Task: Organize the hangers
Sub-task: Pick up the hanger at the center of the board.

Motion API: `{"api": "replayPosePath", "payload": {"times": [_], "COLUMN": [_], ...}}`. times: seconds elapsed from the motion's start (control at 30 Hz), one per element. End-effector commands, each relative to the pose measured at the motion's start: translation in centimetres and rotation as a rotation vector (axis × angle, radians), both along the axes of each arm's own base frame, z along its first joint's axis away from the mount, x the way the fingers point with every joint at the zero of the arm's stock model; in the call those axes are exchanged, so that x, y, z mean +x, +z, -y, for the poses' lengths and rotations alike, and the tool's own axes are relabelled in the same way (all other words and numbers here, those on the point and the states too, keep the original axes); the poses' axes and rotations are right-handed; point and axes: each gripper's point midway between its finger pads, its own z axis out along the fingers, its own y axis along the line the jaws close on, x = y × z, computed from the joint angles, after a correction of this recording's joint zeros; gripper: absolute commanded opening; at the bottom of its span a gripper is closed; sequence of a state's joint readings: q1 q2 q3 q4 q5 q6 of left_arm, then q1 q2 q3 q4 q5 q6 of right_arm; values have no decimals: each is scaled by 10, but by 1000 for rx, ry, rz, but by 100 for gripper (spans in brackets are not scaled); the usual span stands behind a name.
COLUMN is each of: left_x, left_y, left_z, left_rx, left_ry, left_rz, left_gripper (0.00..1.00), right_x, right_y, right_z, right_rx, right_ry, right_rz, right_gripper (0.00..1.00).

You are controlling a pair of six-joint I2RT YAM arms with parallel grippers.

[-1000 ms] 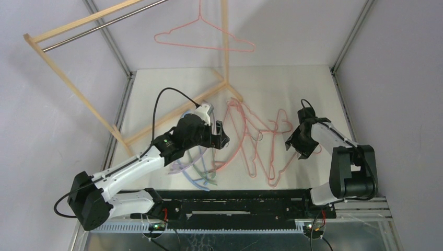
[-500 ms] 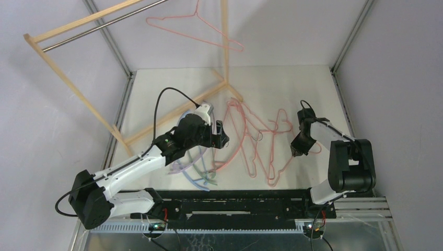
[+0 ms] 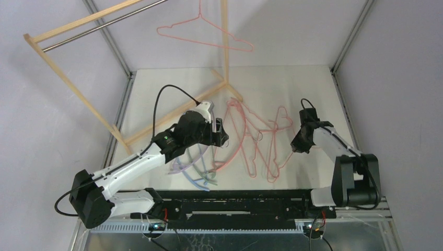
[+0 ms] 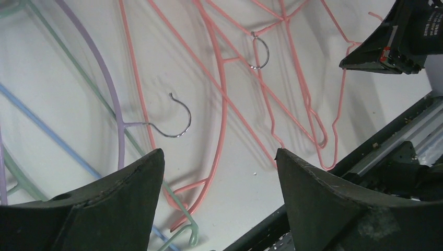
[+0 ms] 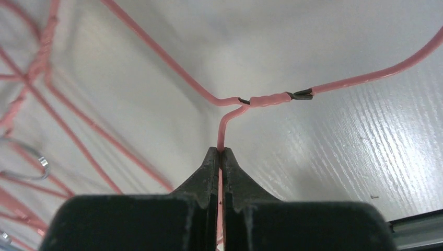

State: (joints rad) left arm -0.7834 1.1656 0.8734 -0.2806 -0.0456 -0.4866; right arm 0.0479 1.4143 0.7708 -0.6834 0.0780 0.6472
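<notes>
Several thin pink wire hangers (image 3: 259,148) lie tangled on the white table. My right gripper (image 3: 296,147) (image 5: 220,152) is shut on the rightmost pink wire hanger (image 5: 269,99), pinching the wire just below its twisted neck. My left gripper (image 3: 221,135) (image 4: 218,152) hovers open over the pile with nothing between its fingers. Below it lie a lilac hanger (image 4: 116,99) with a metal hook (image 4: 179,119), a green hanger (image 4: 180,201), a blue hanger (image 4: 47,123) and a thick pink hanger (image 4: 222,94). One more pink wire hanger (image 3: 209,37) hangs on the rack.
The light wooden rack frame (image 3: 73,83) with its metal rod (image 3: 99,23) stands at the back left; its foot (image 3: 172,117) reaches to the pile. A black rail (image 3: 235,201) runs along the near edge. Metal corner posts (image 3: 347,39) bound the table.
My right gripper has shut on the pink wire hanger's neck and shifted slightly. The hanger on the rack swings. The left gripper has barely moved.
</notes>
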Motion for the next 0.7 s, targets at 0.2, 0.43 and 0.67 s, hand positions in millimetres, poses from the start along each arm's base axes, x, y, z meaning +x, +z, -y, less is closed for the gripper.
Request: {"api": "replayPosePath", "payload": {"times": [0.2,0.43,0.67], "left_x": [6,-4,-22], "left_y": [56,71,76], "left_z": [24,45,98], "left_rx": [-78,-90,-95], "left_ry": [-63,-148,-395], "left_rz": [83,102,102], "left_gripper": [83,82,87], "right_x": [31,39,45], "right_y": [75,89,108], "right_z": [23,8,-22], "right_rx": [-136,-97,-4], "right_ry": [12,71,195], "right_rz": [258,316,373], "right_gripper": [0,0,0]}}
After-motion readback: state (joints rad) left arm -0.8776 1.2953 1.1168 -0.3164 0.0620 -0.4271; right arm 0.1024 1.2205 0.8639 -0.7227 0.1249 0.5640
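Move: My right hand is about 2 cm above the board with its fingers already shut on the pink hanger's shoulder wire beside the neck; the hanger's middle is some 6 cm to its left, level with it. Another pink hanger's neck lies about 11 cm ahead and 10 cm left, a silver hook about 6 cm ahead and 17 cm left. From my open left hand the held hanger's middle is roughly 25 cm right, level ahead, 16 cm down. Keeping the wire pinched, I raise my right hand about 7 cm and ease it some 3 cm forward, tipping the fingers outward by roughly 15 degrees. Meanwhile my left hand, fingers still wide open, climbs and then swings right across the pink pile towards the held hanger, about 6 cm each way, turning a little clockwise and touching nothing. ##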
